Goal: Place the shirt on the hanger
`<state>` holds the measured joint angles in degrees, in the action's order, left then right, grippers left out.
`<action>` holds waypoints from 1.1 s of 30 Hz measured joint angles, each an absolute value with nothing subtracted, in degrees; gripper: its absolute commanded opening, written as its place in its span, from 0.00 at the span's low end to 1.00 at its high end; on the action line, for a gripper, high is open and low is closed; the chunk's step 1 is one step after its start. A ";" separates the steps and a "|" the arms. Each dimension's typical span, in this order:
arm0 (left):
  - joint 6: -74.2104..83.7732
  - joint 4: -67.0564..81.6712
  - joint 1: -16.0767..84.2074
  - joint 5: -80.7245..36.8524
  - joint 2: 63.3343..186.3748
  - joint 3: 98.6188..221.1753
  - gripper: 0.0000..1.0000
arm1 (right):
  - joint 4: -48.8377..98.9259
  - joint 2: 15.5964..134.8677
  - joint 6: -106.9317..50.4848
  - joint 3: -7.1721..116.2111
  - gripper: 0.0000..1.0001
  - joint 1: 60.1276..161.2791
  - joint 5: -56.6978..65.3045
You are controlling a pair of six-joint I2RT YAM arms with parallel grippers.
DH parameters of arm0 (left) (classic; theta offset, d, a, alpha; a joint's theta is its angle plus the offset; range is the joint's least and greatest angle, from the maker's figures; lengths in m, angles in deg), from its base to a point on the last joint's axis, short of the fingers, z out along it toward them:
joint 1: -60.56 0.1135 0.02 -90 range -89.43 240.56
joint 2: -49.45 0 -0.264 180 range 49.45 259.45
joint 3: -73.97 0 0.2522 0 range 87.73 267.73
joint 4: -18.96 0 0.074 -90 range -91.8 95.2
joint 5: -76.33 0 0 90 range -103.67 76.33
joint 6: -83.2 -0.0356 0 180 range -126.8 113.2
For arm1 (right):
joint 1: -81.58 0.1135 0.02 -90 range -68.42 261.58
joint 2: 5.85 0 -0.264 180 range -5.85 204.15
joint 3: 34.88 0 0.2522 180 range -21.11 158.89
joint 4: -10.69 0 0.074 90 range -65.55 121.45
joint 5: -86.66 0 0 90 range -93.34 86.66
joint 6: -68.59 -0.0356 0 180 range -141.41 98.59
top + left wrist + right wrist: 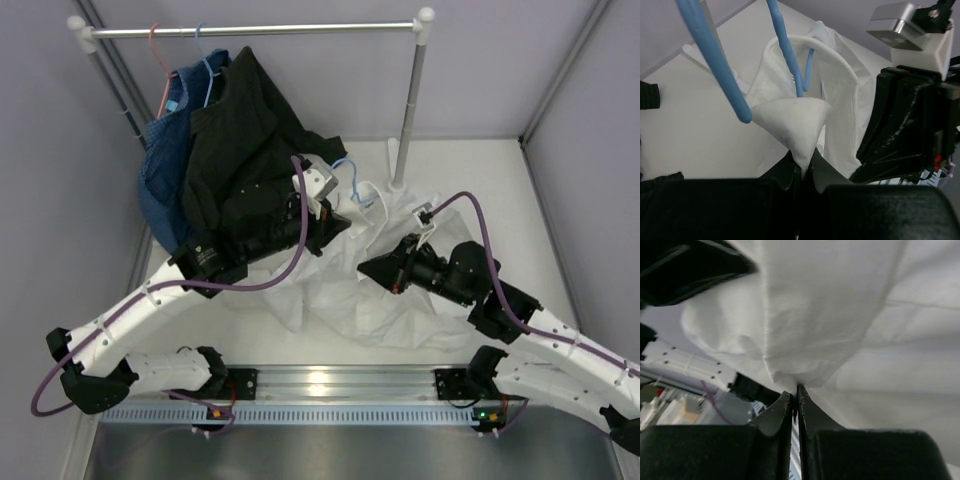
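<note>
The white shirt (372, 292) lies crumpled on the table between my two arms. The light-blue wire hanger (344, 172) pokes up from its top edge, next to the left wrist. In the left wrist view the hanger's (716, 62) blue wires run down into the shirt's (842, 95) open collar. My left gripper (804, 169) is shut on a pointed fold of that collar fabric. In the top view the left gripper (343, 222) sits at the shirt's upper left. My right gripper (363, 268) is at the shirt's middle and, in its wrist view (796, 391), is shut on a bunch of shirt (840, 315) cloth.
A clothes rail (250, 30) spans the back, with its post (408, 110) standing at the right. A black garment (240, 150) and a blue denim one (163, 175) hang from it on the left. A pink hanger (157, 60) hooks there too. Grey walls close in both sides.
</note>
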<state>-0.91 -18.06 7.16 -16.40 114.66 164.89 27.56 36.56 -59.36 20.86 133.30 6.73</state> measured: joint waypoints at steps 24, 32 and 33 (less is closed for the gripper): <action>-12.86 -16.64 7.64 -38.65 113.63 160.19 0.00 | 60.35 24.94 -38.07 47.70 0.77 133.85 -4.24; -13.98 -17.10 7.64 -54.91 114.99 159.82 0.00 | 61.22 37.85 -29.03 53.54 0.72 133.87 8.00; -14.04 -17.10 7.64 -56.26 115.03 159.82 0.00 | 61.07 38.73 -28.41 53.52 0.72 133.87 9.55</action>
<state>-14.04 -17.10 7.64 -56.26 115.03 159.82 61.07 38.73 -28.41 53.52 133.87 9.55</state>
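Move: The hanger's neck stands about 3 cm ahead and 3 cm to the right of the left hand, roughly level with it, where that hand pinches the shirt beside it. From the right hand, pinching another part of the shirt, the neck is some 11 cm ahead, in line sideways and about 6 cm higher. The shirt's loose bulk hangs roughly 7 cm back, 3 cm right and 15 cm below the right hand. The dark garment is about 11 cm ahead and 18 cm left of the left hand, slightly lower. The right fingers let go of the shirt and spread wide while dipping a few centimetres forward and down; that hand then swings right and climbs some 15 cm, tilting its fingers up, before easing back left towards the hanger. The left hand keeps its pinch beside the hanger's neck, first lifting slightly, then drawing back about 10 cm, a little down and right, turning some 40 degrees clockwise. ##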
